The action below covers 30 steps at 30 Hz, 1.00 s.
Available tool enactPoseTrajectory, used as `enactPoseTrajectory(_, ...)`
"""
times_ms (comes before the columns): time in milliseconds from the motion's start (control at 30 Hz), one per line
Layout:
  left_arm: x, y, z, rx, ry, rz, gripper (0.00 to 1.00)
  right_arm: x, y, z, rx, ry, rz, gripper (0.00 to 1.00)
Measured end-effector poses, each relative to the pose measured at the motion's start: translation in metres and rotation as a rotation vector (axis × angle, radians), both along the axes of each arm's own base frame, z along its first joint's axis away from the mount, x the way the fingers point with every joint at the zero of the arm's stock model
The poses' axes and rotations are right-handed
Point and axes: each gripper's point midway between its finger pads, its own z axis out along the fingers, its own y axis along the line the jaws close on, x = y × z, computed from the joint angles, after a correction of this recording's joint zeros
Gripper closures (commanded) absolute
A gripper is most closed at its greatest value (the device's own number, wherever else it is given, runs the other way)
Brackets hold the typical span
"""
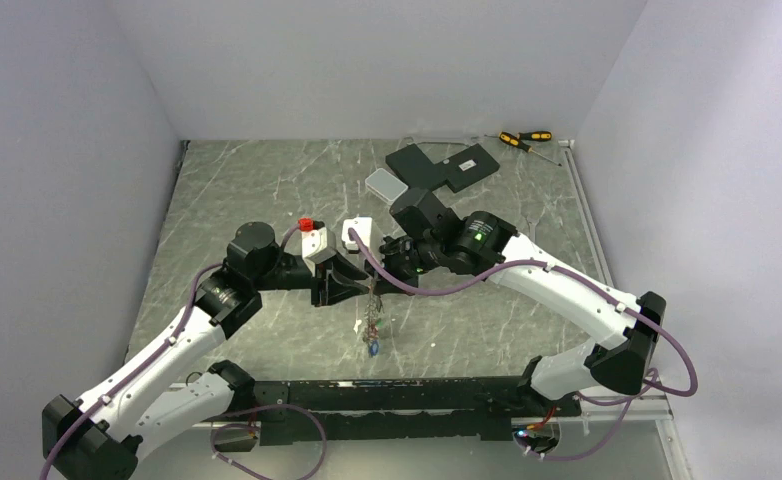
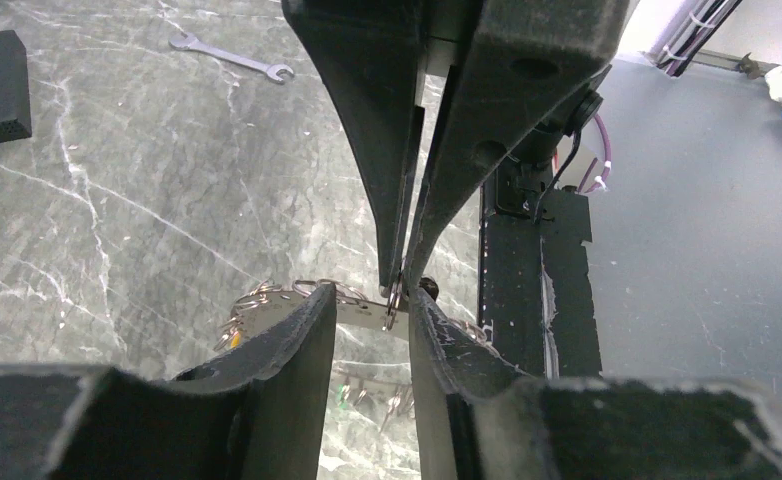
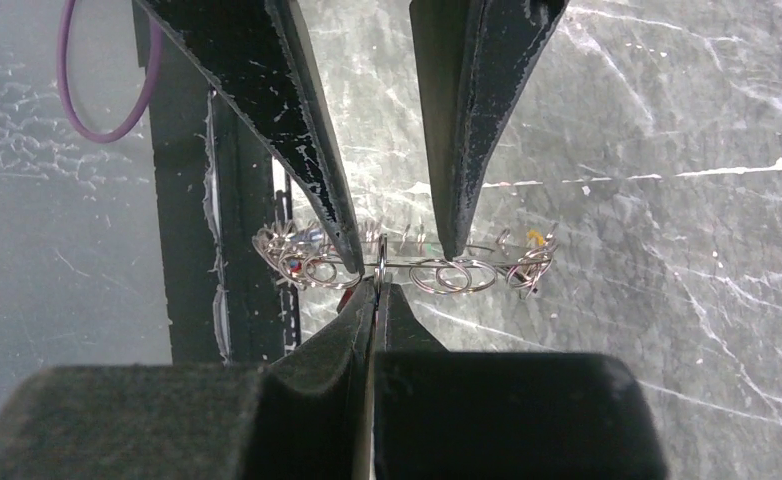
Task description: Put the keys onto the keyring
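Observation:
The keyring, a flat silver ring, hangs in the air between both grippers, and several small keys dangle under it. In the left wrist view the keyring lies across my left gripper. Its fingers stand apart with their tips at the ring. I cannot tell whether they grip it. My right gripper is shut on a small split ring at the keyring rim. More split rings and coloured keys hang along the rim. The right gripper comes in from above.
A silver wrench lies on the marble table. Black blocks, a grey box and screwdrivers sit at the back. A red-capped part stands by the left wrist. The black base rail runs along the near edge.

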Motion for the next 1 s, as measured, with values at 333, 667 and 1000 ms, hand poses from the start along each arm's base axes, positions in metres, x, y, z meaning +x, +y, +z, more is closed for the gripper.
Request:
enactPoseTrajectory(333,0.001,-0.004,0.000,-0.013,0.031,-0.015,0.78,0.001,0.003,0.001,0.011,-0.003,0.007,1.00)
enactPoseTrajectory(667,-0.004,-0.006,0.002,-0.020,0.038,-0.043,1.00,0.002,0.003,0.003,0.022,-0.011,0.004,1.00)
enactPoseTrajectory(1000,-0.008,-0.002,0.015,-0.054,0.009,-0.029,1.00,-0.003,0.005,0.015,0.132,-0.049,0.010,0.52)
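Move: The small metal ring at the top edge of the hanging keyring is held in my right fingertips. It lies between my open left fingertips, level with them and roughly 1 cm to my left hand's right. The keyring's plate hangs about 7 cm below my left hand, and the blue key at its bottom some 15 cm below, both about 1 cm to its right. From my right hand the small ring is right at the pads, about 1 cm to its left. I hand the keyring over. My left hand eases barely 0.5 cm to its right and its fingers shut from about half open, pinching the small ring beside my right fingertips, while my right hand keeps hold and nearly stands still. Late on, both hands rise together about 1.5 cm; my right fingers open partway and let go, their tips tilting up a little. ##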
